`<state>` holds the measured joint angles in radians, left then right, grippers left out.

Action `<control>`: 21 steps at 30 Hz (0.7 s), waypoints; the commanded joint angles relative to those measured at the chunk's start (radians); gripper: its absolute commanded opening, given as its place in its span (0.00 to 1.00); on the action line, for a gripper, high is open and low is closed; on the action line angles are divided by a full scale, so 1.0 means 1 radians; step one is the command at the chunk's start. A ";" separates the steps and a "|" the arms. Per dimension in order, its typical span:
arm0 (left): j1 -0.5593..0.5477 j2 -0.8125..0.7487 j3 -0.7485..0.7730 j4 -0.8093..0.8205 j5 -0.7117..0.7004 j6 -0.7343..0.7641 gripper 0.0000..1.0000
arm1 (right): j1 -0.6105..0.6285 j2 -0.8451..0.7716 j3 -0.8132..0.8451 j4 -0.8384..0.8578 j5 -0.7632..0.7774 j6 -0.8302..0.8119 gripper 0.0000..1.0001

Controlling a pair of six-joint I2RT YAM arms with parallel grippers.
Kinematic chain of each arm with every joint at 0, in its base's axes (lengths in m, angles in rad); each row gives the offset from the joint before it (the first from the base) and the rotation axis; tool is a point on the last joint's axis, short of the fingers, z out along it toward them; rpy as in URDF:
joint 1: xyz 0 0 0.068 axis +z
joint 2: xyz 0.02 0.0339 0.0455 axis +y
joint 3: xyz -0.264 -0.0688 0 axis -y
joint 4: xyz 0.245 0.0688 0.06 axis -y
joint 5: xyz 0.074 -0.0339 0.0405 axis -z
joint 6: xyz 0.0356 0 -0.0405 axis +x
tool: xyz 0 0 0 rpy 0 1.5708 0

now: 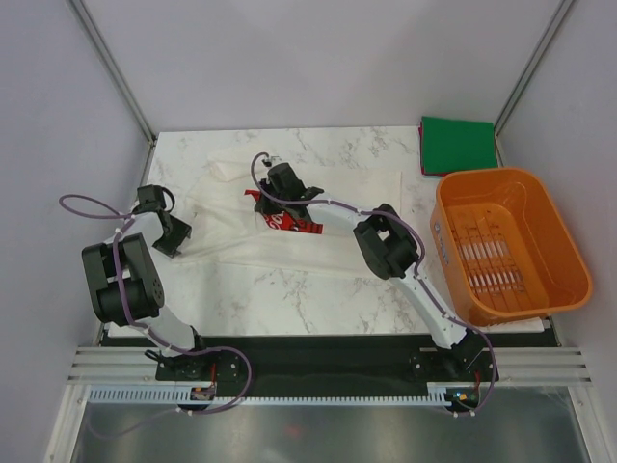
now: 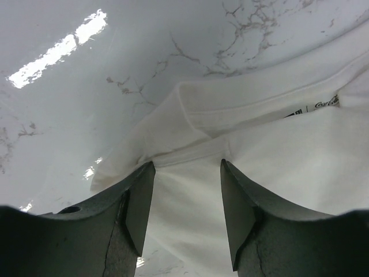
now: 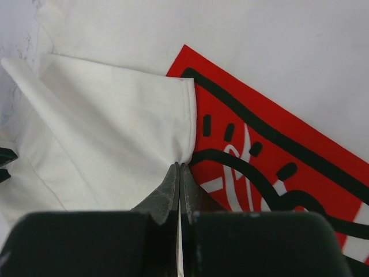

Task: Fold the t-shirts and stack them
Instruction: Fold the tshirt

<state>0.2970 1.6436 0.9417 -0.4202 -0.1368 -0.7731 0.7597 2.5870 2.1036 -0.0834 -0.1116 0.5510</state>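
Observation:
The white t-shirt (image 1: pixel 366 188) lies spread across the marble table (image 1: pixel 318 289), its red chest print (image 1: pixel 289 224) partly covered by a folded-over flap. My right gripper (image 1: pixel 268 201) is shut on the hem of that flap (image 3: pixel 115 127), right beside the red print (image 3: pixel 259 133). At the shirt's left edge, my left gripper (image 1: pixel 176 241) stands open, its fingers (image 2: pixel 141 196) straddling white cloth (image 2: pixel 277 156) without pinching it. The dark green t-shirt (image 1: pixel 458 145) lies folded square at the back right corner.
An orange slatted basket (image 1: pixel 506 246) stands at the right side of the table, near the right arm's elbow. Grey walls close in the table at the back and both sides.

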 commanded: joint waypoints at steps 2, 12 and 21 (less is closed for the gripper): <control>0.019 0.022 0.014 -0.054 -0.130 0.049 0.58 | -0.014 -0.102 -0.082 0.048 0.133 0.006 0.00; 0.019 0.022 0.019 -0.061 -0.138 0.044 0.58 | -0.014 -0.176 -0.243 0.131 0.216 0.118 0.00; 0.021 0.021 0.022 -0.061 -0.109 0.051 0.58 | -0.025 -0.127 -0.168 0.183 0.115 0.075 0.33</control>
<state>0.3023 1.6478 0.9493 -0.4465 -0.1864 -0.7605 0.7483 2.4619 1.8755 0.0433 0.0235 0.6556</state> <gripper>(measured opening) 0.581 0.319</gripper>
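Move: Shut at the folded-over flap's edge, the right hand has that edge at its fingertips; the red print's middle is about 8 cm to its right and 1 cm back, and the print's exposed corner some 5 cm ahead and 4 cm left. Beneath the left fingertips lies the shirt's near left part. That same flap edge is roughly 12 cm ahead and 21 cm to the right of the left hand. Drawing the pinched flap edge about 3 cm to the right across the red print, the right hand turns some 10 degrees clockwise, stops, then opens to about a third and starts to lift, letting go of the cloth. The left hand keeps its parted fingertips pressed on the shirt and eases about 1 cm left and slightly back, dragging the cloth under it along. ##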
